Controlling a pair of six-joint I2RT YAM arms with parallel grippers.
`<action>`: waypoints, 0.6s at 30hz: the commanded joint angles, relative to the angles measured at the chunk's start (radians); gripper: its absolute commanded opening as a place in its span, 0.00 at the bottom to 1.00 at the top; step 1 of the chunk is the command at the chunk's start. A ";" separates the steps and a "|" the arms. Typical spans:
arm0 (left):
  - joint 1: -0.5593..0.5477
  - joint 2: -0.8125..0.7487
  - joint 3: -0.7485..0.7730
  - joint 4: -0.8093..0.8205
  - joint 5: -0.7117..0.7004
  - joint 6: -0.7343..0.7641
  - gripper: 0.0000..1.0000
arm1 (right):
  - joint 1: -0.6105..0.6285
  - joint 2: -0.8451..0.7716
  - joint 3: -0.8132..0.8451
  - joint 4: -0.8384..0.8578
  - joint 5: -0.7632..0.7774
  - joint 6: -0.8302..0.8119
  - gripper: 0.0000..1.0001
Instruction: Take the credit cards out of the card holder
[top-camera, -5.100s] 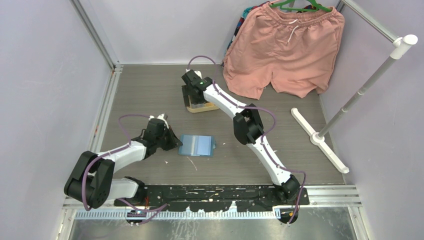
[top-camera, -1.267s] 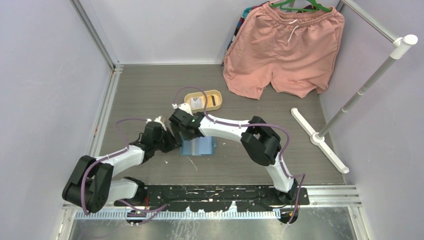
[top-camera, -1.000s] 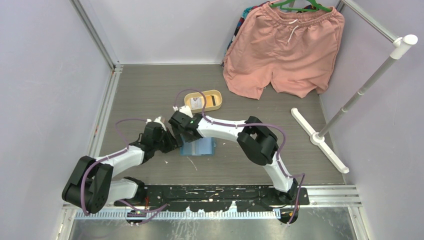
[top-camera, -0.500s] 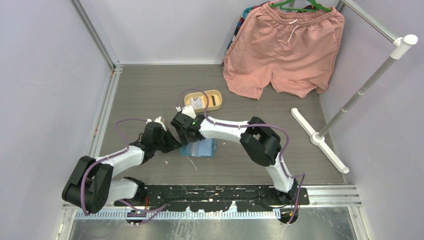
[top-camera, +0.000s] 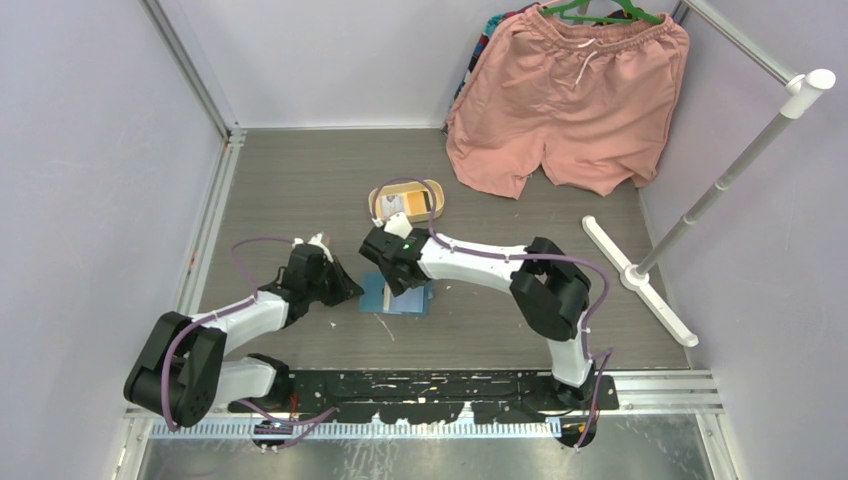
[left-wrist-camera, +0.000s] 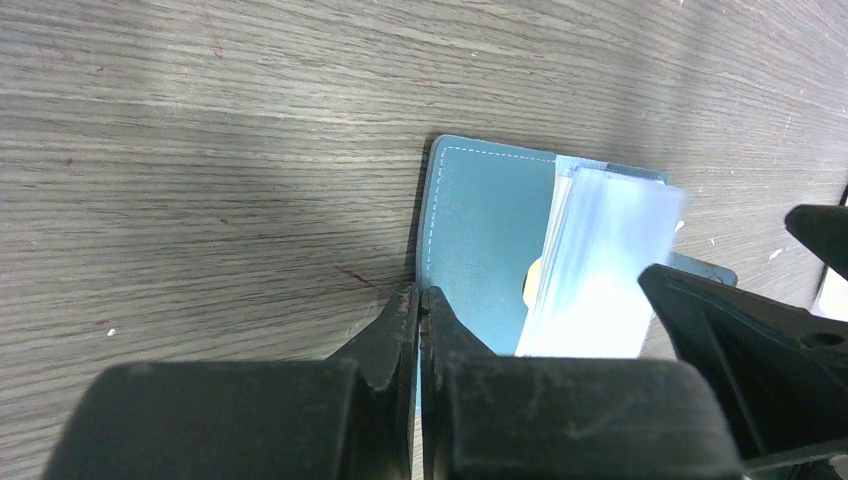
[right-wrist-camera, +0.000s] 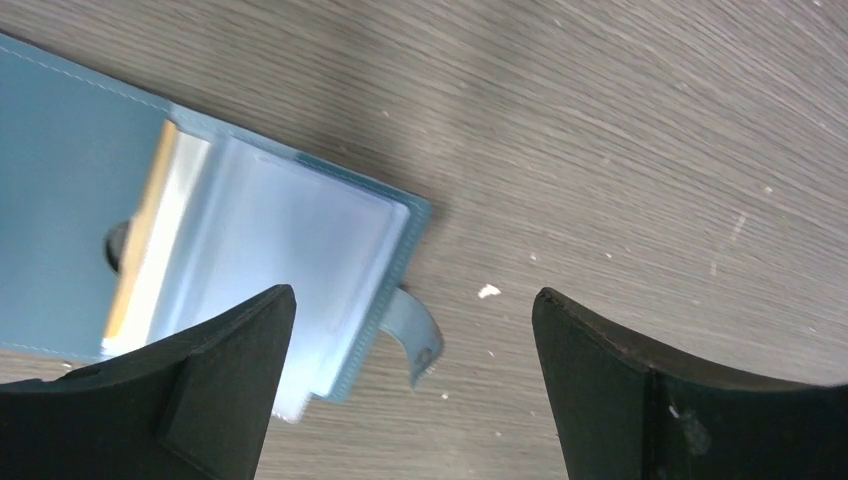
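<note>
The teal card holder (top-camera: 412, 298) lies open on the table, its clear sleeves (left-wrist-camera: 600, 270) fanned up. A yellowish credit card (right-wrist-camera: 140, 230) shows edge-on inside a sleeve (right-wrist-camera: 280, 240). My left gripper (left-wrist-camera: 420, 295) is shut, with its tips against the holder's left edge (left-wrist-camera: 480, 230); in the top view the left gripper (top-camera: 350, 290) sits just left of the holder. My right gripper (right-wrist-camera: 412, 298) hovers open over the holder's right end and strap tab (right-wrist-camera: 415, 330), holding nothing. From above, the right gripper (top-camera: 398, 278) covers the holder's middle. A whitish card (top-camera: 398, 205) lies in the yellow tray (top-camera: 432, 192).
Pink shorts (top-camera: 570, 100) hang at the back right. A white rack pole (top-camera: 720, 190) and its foot (top-camera: 640, 280) stand on the right. Metal frame rails (top-camera: 205, 220) run along the table's left edge.
My right gripper has come forward over the card holder, staying open. The left gripper has kept its place at the holder's left edge.
</note>
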 joint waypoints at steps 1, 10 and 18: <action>0.004 -0.014 -0.010 -0.006 -0.022 0.009 0.00 | -0.002 -0.088 -0.028 -0.070 0.074 -0.002 0.94; 0.004 -0.025 -0.014 -0.007 -0.022 0.008 0.00 | -0.038 -0.207 0.013 -0.021 0.043 -0.057 0.98; 0.004 -0.068 -0.001 -0.050 -0.034 0.009 0.00 | -0.272 -0.321 -0.220 0.522 -0.736 0.278 0.96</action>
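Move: The open card holder's middle lies about 4 cm left of the right hand, 1 cm back and some 4 cm below; its clear sleeves, turned over onto the right half, are about 2 cm left and 1 cm back. The tray of cards is some 15 cm ahead and 1 cm left. From the left hand, shut at the holder's left edge, the holder's middle is about 6 cm right and level ahead-to-back. Fingers still wide open, the right hand goes on about 3 cm to its right off the clear sleeves, rising slightly, then climbs faster away from the card holder to about 7 cm above where it began, edging forward and swinging back left while it rolls some 30 degrees so that its left side rises and the fingers point more to the left. The left hand keeps its shut fingertips at the holder's left edge, practically still. ##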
